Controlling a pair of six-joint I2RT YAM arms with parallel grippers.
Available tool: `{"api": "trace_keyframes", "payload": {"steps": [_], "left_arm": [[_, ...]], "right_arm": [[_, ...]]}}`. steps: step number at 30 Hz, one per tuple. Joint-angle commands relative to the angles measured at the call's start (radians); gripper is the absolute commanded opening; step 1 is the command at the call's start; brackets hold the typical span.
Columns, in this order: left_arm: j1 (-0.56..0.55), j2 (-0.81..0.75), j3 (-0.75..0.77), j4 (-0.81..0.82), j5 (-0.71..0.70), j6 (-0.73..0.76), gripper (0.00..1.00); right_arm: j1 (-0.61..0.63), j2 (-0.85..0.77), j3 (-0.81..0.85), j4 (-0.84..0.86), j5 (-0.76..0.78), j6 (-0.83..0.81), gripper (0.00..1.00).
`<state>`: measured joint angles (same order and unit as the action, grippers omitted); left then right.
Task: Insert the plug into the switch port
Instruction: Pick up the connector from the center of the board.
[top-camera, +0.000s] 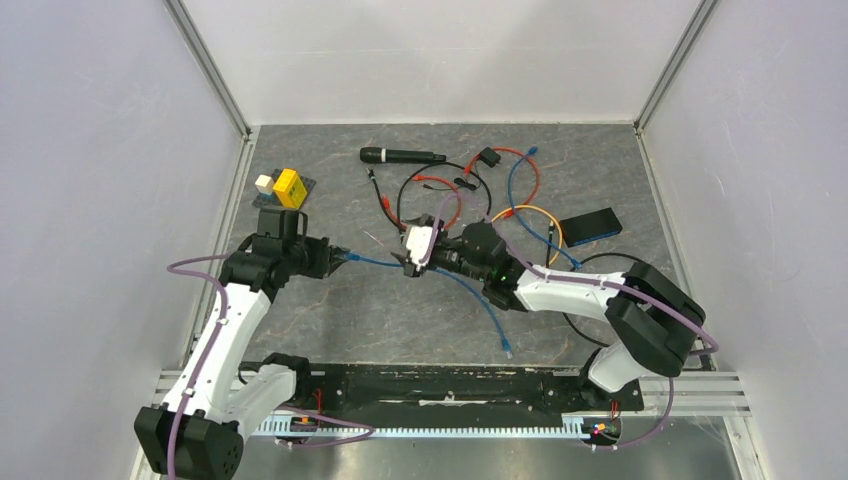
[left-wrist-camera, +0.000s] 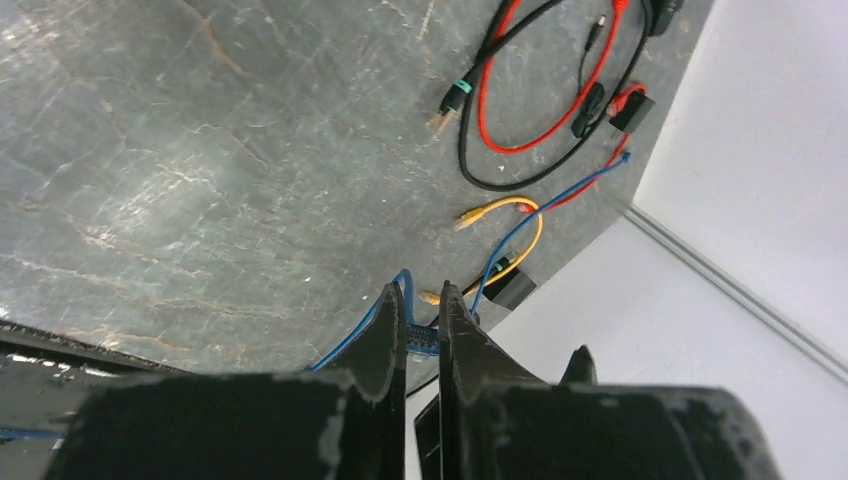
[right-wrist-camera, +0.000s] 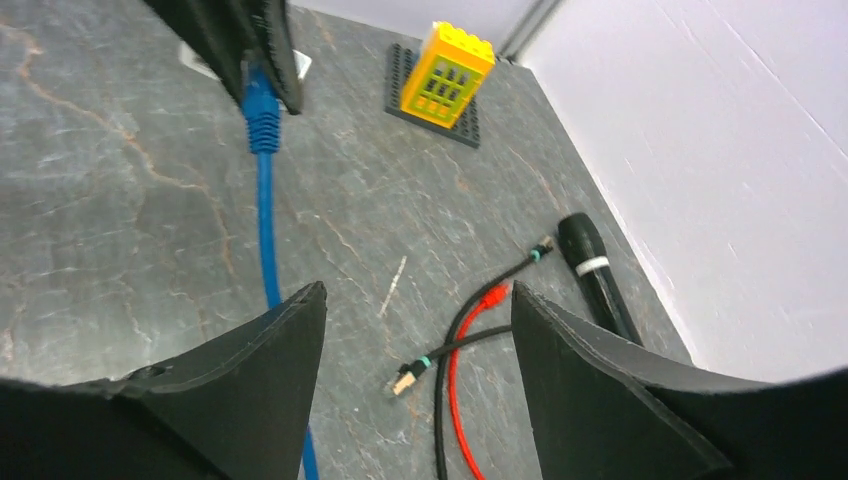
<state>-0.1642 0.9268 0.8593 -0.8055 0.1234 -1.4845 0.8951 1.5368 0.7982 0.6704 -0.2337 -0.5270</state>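
My left gripper (top-camera: 343, 257) is shut on the blue plug (left-wrist-camera: 437, 338), which sits nipped between its fingertips (left-wrist-camera: 395, 300). The right wrist view shows the same plug (right-wrist-camera: 262, 108) hanging from those fingers, its blue cable (right-wrist-camera: 266, 240) trailing down across the table. A short way to the right, my right gripper (top-camera: 406, 262) faces the plug with its jaws wide open (right-wrist-camera: 416, 290) and nothing between them. A small pale white part (top-camera: 420, 240) shows on the right gripper's head. The switch port itself is hidden.
A black microphone (top-camera: 400, 155) lies at the back, with red, orange and black cables (top-camera: 470, 195) looped behind the right gripper. A black flat box (top-camera: 590, 225) lies at the right. A yellow block (top-camera: 288, 187) stands on a plate at the left wall.
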Motion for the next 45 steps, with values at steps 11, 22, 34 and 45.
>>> {"api": "trace_keyframes", "payload": {"steps": [11,22,34,45], "left_arm": [[-0.001,-0.009,-0.008,-0.082,-0.011,-0.102,0.02],[-0.001,-0.006,-0.017,-0.081,-0.010,-0.096,0.02],[-0.001,-0.007,-0.007,-0.083,-0.027,-0.059,0.02],[-0.001,0.003,-0.003,-0.083,-0.017,-0.055,0.02]], "right_arm": [[0.165,0.170,0.016,0.315,0.047,-0.163,0.59],[0.247,0.283,0.083,0.327,0.104,-0.204,0.43],[0.283,0.344,0.111,0.371,0.218,-0.276,0.34],[0.310,0.359,0.091,0.475,0.292,-0.327,0.24]]}}
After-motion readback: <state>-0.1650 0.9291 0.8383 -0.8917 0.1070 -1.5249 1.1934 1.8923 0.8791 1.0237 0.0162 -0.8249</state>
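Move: The left hand already holds the blue cable's connector, whose boot sticks out about 2 cm to the right of its hand point. From the right hand, which is open and pointing left, that connector lies about 10 cm to the left, 3 cm back and 2 cm lower. On the table some 18 cm below, a black cord plug sits almost straight under the right hand, with a red plug roughly 9 cm ahead and 5 cm left. Leftward, back and down goes the right hand, about 10 cm across, towards the blue connector boot, its fingers closing from wide to a narrow gap on either side of the boot. It starts more backward, then runs left, rolling some 20 degrees about its finger line. The left hand keeps its pinch on the plug while easing down and back 2 to 3 cm, then holds still. ##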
